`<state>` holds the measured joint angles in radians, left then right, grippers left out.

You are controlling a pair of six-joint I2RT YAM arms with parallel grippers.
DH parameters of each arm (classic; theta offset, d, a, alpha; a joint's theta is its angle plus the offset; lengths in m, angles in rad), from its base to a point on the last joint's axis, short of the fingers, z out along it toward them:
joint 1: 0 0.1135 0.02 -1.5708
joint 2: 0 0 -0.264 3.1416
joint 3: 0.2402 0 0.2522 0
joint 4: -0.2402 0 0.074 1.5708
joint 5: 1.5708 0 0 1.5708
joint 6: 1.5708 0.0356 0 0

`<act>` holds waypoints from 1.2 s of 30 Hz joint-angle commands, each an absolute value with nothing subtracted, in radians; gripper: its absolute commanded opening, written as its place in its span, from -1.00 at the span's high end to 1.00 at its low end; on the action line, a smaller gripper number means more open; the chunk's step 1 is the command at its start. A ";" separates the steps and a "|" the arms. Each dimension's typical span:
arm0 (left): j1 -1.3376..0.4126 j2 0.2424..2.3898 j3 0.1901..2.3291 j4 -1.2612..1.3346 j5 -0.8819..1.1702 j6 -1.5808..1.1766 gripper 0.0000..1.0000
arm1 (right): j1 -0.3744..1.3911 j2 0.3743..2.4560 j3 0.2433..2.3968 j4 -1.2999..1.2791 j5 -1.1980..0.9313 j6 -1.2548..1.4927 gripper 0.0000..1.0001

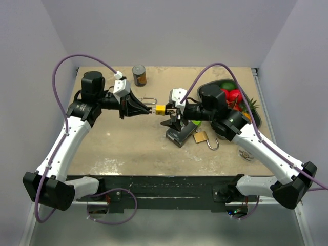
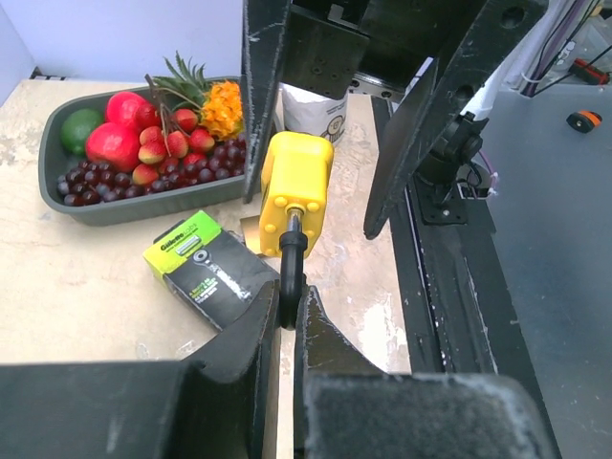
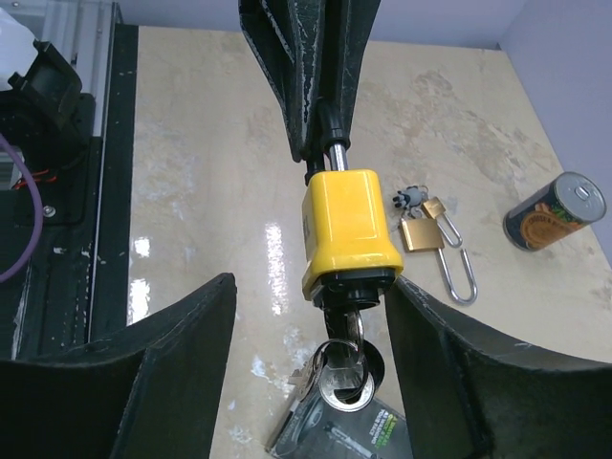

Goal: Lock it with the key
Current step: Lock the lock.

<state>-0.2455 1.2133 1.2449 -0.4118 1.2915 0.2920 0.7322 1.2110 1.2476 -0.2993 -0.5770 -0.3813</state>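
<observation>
A yellow padlock (image 1: 161, 109) hangs in the air between my two arms, above the table's middle. My left gripper (image 1: 148, 109) is shut on its dark shackle (image 2: 290, 263), which is pinched between the fingertips in the left wrist view (image 2: 287, 296). The key (image 3: 352, 335) sticks out of the padlock's black underside (image 3: 349, 229), with a ring and spare keys dangling from it. My right gripper (image 3: 308, 287) is open, one finger on each side of the key and the padlock's lower end. The right-hand finger (image 3: 421, 325) stands close against the padlock's bottom corner.
A dark tray (image 1: 205, 92) of fruit sits at the back right. A black and green package (image 1: 178, 134) lies under the padlock, a brass padlock (image 1: 201, 137) beside it. Another brass padlock (image 3: 421, 232) and a can (image 1: 139, 75) lie farther back.
</observation>
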 commanded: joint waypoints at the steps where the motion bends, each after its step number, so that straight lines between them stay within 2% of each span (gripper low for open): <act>1: -0.253 1.190 1.236 -0.348 1.305 0.327 1.00 | 0.732 1.227 1.305 -0.285 -0.611 -0.360 -0.26; 2: -0.253 1.189 1.236 -0.347 1.302 0.327 1.00 | 0.732 1.230 1.308 -0.291 -0.611 -0.360 -0.17; 8: -0.256 1.181 1.227 -0.322 1.296 0.328 1.00 | 0.732 1.262 1.341 -0.301 -0.618 -0.341 0.05; 14: -0.270 1.175 1.216 -0.318 1.296 0.348 1.00 | 0.730 1.293 1.365 -0.299 -0.653 -0.327 0.49; 15: -0.278 1.175 1.215 -0.316 1.296 0.347 1.00 | 0.730 1.296 1.365 -0.295 -0.663 -0.327 0.64; 17: -0.296 1.175 1.212 -0.308 1.292 0.345 1.00 | 0.730 1.304 1.367 -0.281 -0.675 -0.325 0.77; 19: -0.307 1.175 1.206 -0.287 1.287 0.342 1.00 | 0.732 1.307 1.367 -0.267 -0.708 -0.327 1.00; 36: -0.446 1.193 1.129 -0.061 1.243 0.222 1.00 | 0.732 1.410 1.436 -0.155 -0.859 -0.267 1.00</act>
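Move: The yellow lock's body lies some 3 cm to the right of the left gripper, which already pinches its black-sleeved shackle, and about 3 cm to the left and 1 cm ahead of the open right gripper; its key and ring are already between the right fingers. From the right gripper, the black razor box on the table is roughly 5 cm ahead, 5 cm right and 27 cm down. The brass padlock is about 2 cm ahead, 15 cm right and 28 cm down. Close the right gripper around the key end of the yellow lock while easing it left and forward, then keep that grip. Keep the left fingers pinching the shackle and bring that hand about 2 cm right, pressing shackle and body together; let both hands sink some 2 cm and tip the right wrist about 10 degrees. ##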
